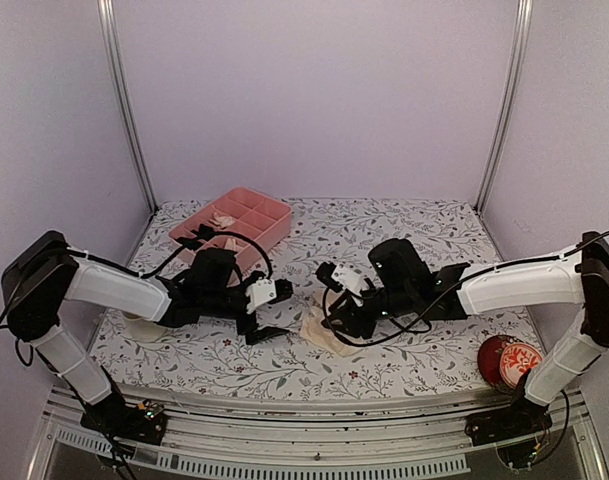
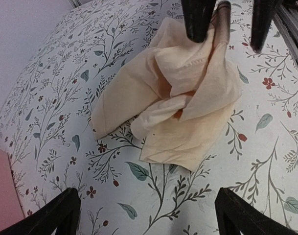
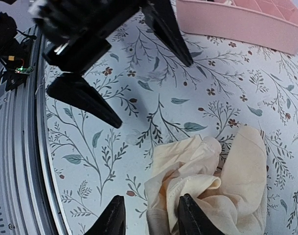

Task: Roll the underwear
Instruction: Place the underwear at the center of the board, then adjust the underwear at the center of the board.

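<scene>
The pale peach-beige underwear (image 1: 319, 328) lies crumpled on the flowered table between the two arms. In the left wrist view the underwear (image 2: 188, 98) is a loose folded heap, just beyond my left gripper (image 2: 148, 196). That left gripper (image 1: 274, 318) is wide open with only bare table between its fingers. My right gripper (image 3: 151, 200) is down at the garment's near edge, its jaws apart. One finger presses against the underwear (image 3: 222, 191) and a corner of cloth lies in the gap. From the left wrist the right gripper (image 2: 229, 29) shows over the heap's far end.
A pink compartment tray (image 1: 274, 225) stands at the back left, with its wall (image 3: 237, 24) in the right wrist view. A red round object (image 1: 509, 360) sits by the right arm's base. A pale round container peeks out under my left forearm.
</scene>
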You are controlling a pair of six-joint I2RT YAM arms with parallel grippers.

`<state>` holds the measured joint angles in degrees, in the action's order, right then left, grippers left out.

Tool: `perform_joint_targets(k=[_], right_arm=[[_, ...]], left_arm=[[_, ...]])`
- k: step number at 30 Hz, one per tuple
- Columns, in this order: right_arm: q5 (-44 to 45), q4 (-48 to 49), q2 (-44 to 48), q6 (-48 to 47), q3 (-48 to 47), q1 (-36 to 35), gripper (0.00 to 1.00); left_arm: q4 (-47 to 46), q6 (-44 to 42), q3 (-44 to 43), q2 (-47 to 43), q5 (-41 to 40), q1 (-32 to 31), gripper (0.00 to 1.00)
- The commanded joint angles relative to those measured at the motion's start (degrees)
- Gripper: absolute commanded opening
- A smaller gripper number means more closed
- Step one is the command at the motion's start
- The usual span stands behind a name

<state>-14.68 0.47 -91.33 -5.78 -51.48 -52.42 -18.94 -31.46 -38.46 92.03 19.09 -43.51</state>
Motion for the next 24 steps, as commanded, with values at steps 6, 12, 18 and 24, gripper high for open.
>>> perform_joint_targets(k=[6, 12, 18, 24], right_arm=[[7.5, -5.6, 0.1, -7.0, -2.9, -4.6, 0.26], [11.4, -10.9, -2.0, -8.5, -5.0, -7.6, 0.20], [15.1, -13.5, -0.8, -8.3, -5.6, -9.0, 0.03], [15.4, -18.5, 3.0, -8.9, -6.8, -12.6, 0.02]], left_arm=[[1.4, -0.4, -2.0, 1.7, 1.1, -0.5, 0.98], [3.1, -0.7, -2.9, 2.7, 2.2, -0.6, 0.99], [3.6, -0.6, -3.4, 3.4, 2.4, -0.7, 0.98], [3.3, -0.2, -3.5, 3.3, 1.8, -0.7, 0.98]])
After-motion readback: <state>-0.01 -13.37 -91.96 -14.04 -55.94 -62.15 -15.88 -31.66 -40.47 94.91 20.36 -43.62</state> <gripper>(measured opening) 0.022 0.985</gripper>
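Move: The underwear lies crumpled just under my right hand, its middle about 3 cm ahead, 4 cm to the left and 3 cm below, with the waistband standing up between my parted fingers. My left gripper waits some 11 cm to the left and 3 cm farther out. The pink box is about 27 cm ahead and 25 cm left of my right hand. From my left hand the underwear is roughly 8 cm to the right, 1 cm ahead and 4 cm lower. I draw my right hand back off the raised waistband with a slight lift, then go down about 3 cm while still easing back, some 3.5 cm back in all. My fingers tip some 20 degrees more steeply and shut from part-open, pinching the waistband's near corner. My open left hand sinks about 1.5 cm beside the cloth. ##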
